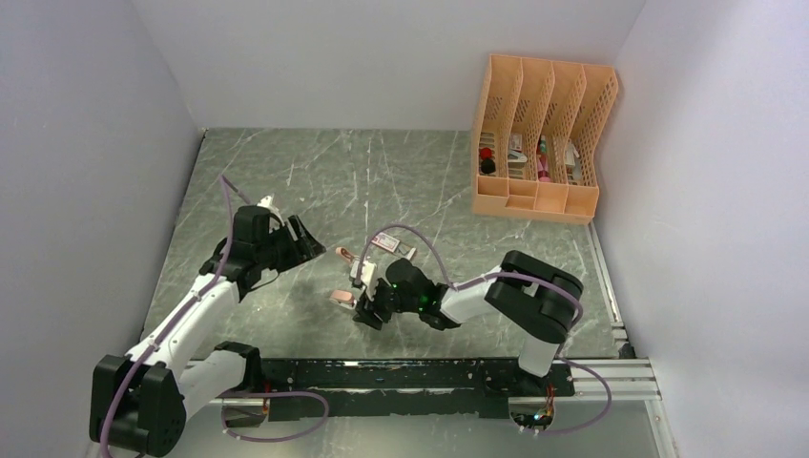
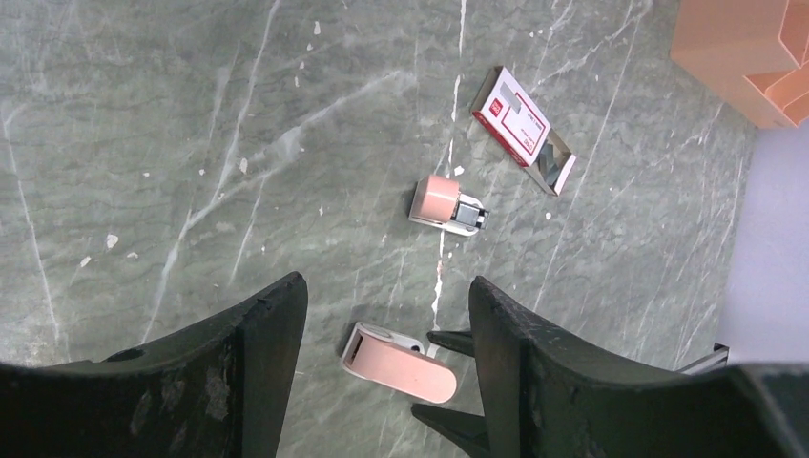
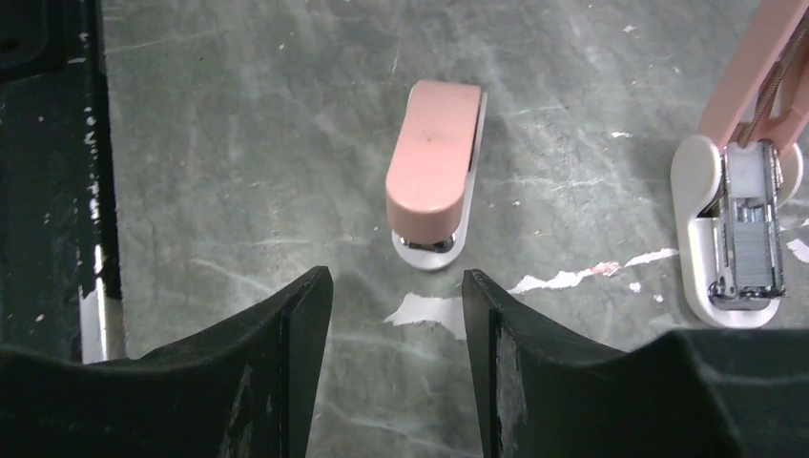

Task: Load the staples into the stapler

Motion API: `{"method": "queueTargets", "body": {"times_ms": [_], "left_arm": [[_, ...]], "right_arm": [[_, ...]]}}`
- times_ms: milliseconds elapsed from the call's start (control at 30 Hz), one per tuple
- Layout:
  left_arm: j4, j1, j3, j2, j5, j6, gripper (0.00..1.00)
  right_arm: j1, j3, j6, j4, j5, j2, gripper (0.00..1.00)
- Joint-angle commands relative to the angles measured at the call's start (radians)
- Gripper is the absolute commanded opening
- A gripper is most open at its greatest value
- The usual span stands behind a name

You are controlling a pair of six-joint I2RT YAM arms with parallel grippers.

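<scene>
A closed salmon-pink stapler (image 3: 436,172) lies flat just beyond my right gripper (image 3: 396,286), which is open and holds nothing. A second stapler (image 3: 735,239) lies to its right with its lid swung up, and a silvery strip of staples (image 3: 751,246) sits in its channel. The red-and-white staples box (image 2: 523,126) lies past both staplers with its grey tray poking out. My left gripper (image 2: 386,291) hovers open above the table and looks down on the closed stapler (image 2: 401,361). In the top view the right gripper (image 1: 363,303) faces that closed stapler (image 1: 340,299).
An orange mesh file organizer (image 1: 539,143) with small items in it stands at the back right. Grey walls close in the marbled table (image 1: 286,172) on three sides. A black rail (image 1: 382,377) runs along the near edge.
</scene>
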Motion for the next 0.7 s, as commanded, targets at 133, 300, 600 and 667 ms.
{"method": "queueTargets", "body": {"times_ms": [133,300,600,667], "left_arm": [[-0.042,0.014,0.025,-0.030,-0.017,0.035,0.68],[-0.051,0.015,0.033,-0.033,-0.018,0.042,0.68],[-0.079,0.019,0.080,-0.038,-0.026,0.097,0.69],[-0.076,0.020,0.098,-0.043,-0.021,0.126,0.70]], "right_arm": [[0.026,0.049,-0.025,0.061,0.093,0.094,0.55],[0.028,0.081,-0.034,0.067,0.099,0.146,0.45],[0.026,0.081,-0.031,0.061,0.087,0.133,0.12],[0.026,0.076,-0.030,0.050,0.081,0.106,0.08]]}}
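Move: The closed stapler lies just off the right fingertips: about 5 cm to the left, 3 cm ahead and perhaps 1 cm lower, its front end towards the hand. The open stapler stands roughly 12 cm ahead of the right hand and 2 cm left, the staple box some 15 cm ahead and 6 cm to the right. From the idle left hand, the closed stapler is about 9 cm back, 7 cm right and 10 cm below. Leftwards and a little forward, keeping low over the table, the right hand glides about 3.5 cm with its fingers open around the closed stapler's front end. As it eases to a stop the fingers close and pinch the pink top's sides, staying parted by the stapler's width; the wrist turns only some 5 degrees. ##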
